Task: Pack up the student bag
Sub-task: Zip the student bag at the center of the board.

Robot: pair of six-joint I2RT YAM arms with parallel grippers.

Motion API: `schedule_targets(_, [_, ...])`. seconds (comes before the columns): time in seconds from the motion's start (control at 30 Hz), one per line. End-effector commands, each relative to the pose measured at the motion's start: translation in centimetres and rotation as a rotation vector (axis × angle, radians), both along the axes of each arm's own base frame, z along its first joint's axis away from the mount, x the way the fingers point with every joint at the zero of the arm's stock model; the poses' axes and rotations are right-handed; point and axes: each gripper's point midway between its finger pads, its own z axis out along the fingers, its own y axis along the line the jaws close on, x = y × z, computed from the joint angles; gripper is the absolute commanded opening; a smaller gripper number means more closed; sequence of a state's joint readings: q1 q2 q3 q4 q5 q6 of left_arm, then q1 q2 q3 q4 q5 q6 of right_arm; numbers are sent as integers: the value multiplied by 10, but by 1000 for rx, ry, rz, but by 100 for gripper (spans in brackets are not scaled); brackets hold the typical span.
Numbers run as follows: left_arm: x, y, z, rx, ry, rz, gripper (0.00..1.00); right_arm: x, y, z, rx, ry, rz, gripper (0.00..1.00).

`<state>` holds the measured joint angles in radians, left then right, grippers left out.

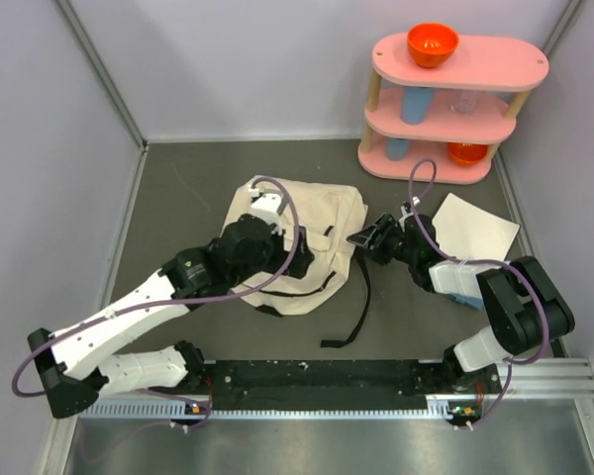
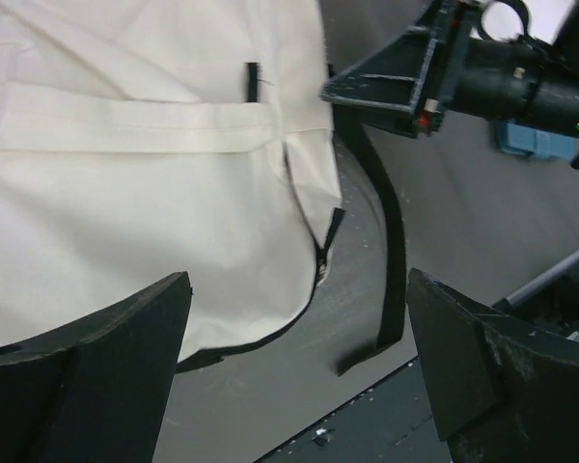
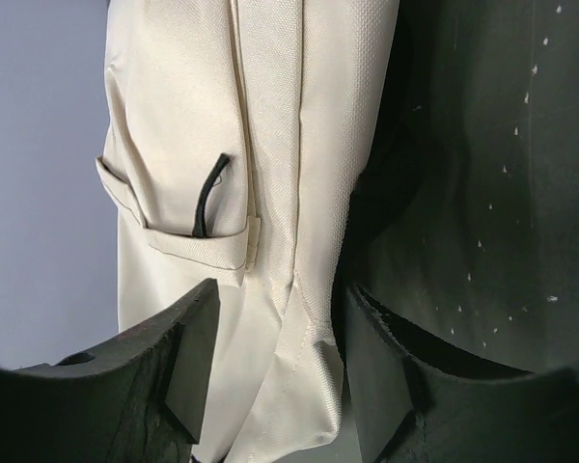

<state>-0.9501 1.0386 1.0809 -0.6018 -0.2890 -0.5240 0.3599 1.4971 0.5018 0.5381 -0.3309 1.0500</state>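
The student bag (image 1: 322, 237) is a beige canvas backpack lying flat mid-table, with a black strap (image 1: 360, 297) trailing toward the near edge. My left gripper (image 1: 273, 220) hovers over the bag's middle, jaws wide open and empty; in the left wrist view the bag (image 2: 145, 174) and strap (image 2: 391, 251) lie below it. My right gripper (image 1: 366, 237) is at the bag's right edge. In the right wrist view its jaws stand part open, with a fold of the bag's fabric (image 3: 299, 289) between the fingers (image 3: 174, 367).
A pink three-tier shelf (image 1: 535, 67) stands at the back right, holding an orange bowl (image 1: 433, 43), a blue cup (image 1: 416, 104) and a second orange bowl (image 1: 467, 151). A white sheet (image 1: 475, 228) and a blue item (image 2: 536, 140) lie by the right arm.
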Motion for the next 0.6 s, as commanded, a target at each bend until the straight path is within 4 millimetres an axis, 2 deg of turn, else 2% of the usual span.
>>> schedule_targets(0.0, [6,-66,-7,-72,-8,-216,98,6,6,21,30,-71,14,52])
schedule_targets(0.03, [8,-84,-19,-59,35,-262,98,6,6,22,30,-73,13,52])
schedule_targets(0.17, [8,-115,-52,-28,141,-339,98,5,6,23,30,-72,11,53])
schedule_targets(0.3, [8,-125,-86,21,189,-353,99,4,6,23,31,-72,16,53])
schedule_targets(0.57, [11,-128,-112,45,208,-343,97,4,5,25,29,-73,12,53])
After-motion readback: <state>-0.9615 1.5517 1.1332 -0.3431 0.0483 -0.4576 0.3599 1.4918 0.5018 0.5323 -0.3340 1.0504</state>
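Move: The bag's zip pull lies on its near right corner, about 8 cm to the left hand's right, level with it fore and aft, and some 18 cm below. Of that hand, the loose black strap is roughly 14 cm right and 4 cm back; the bag's right edge, between the right fingers, 13 cm right and 8 cm ahead; the pocket tab 7 cm right and 10 cm ahead. From the right hand the pull is 8 cm back, 5 cm left. Towards the zip pull at the bag's near right corner the left hand swings right and down, roughly 11 cm each way, slowing to a near stop above the corner. The wrist turns clockwise nearly 20 degrees and tips some 15 degrees further down, with the fingers staying wide open. The right hand stays put, half-open fingers still astride the bag's right edge. ##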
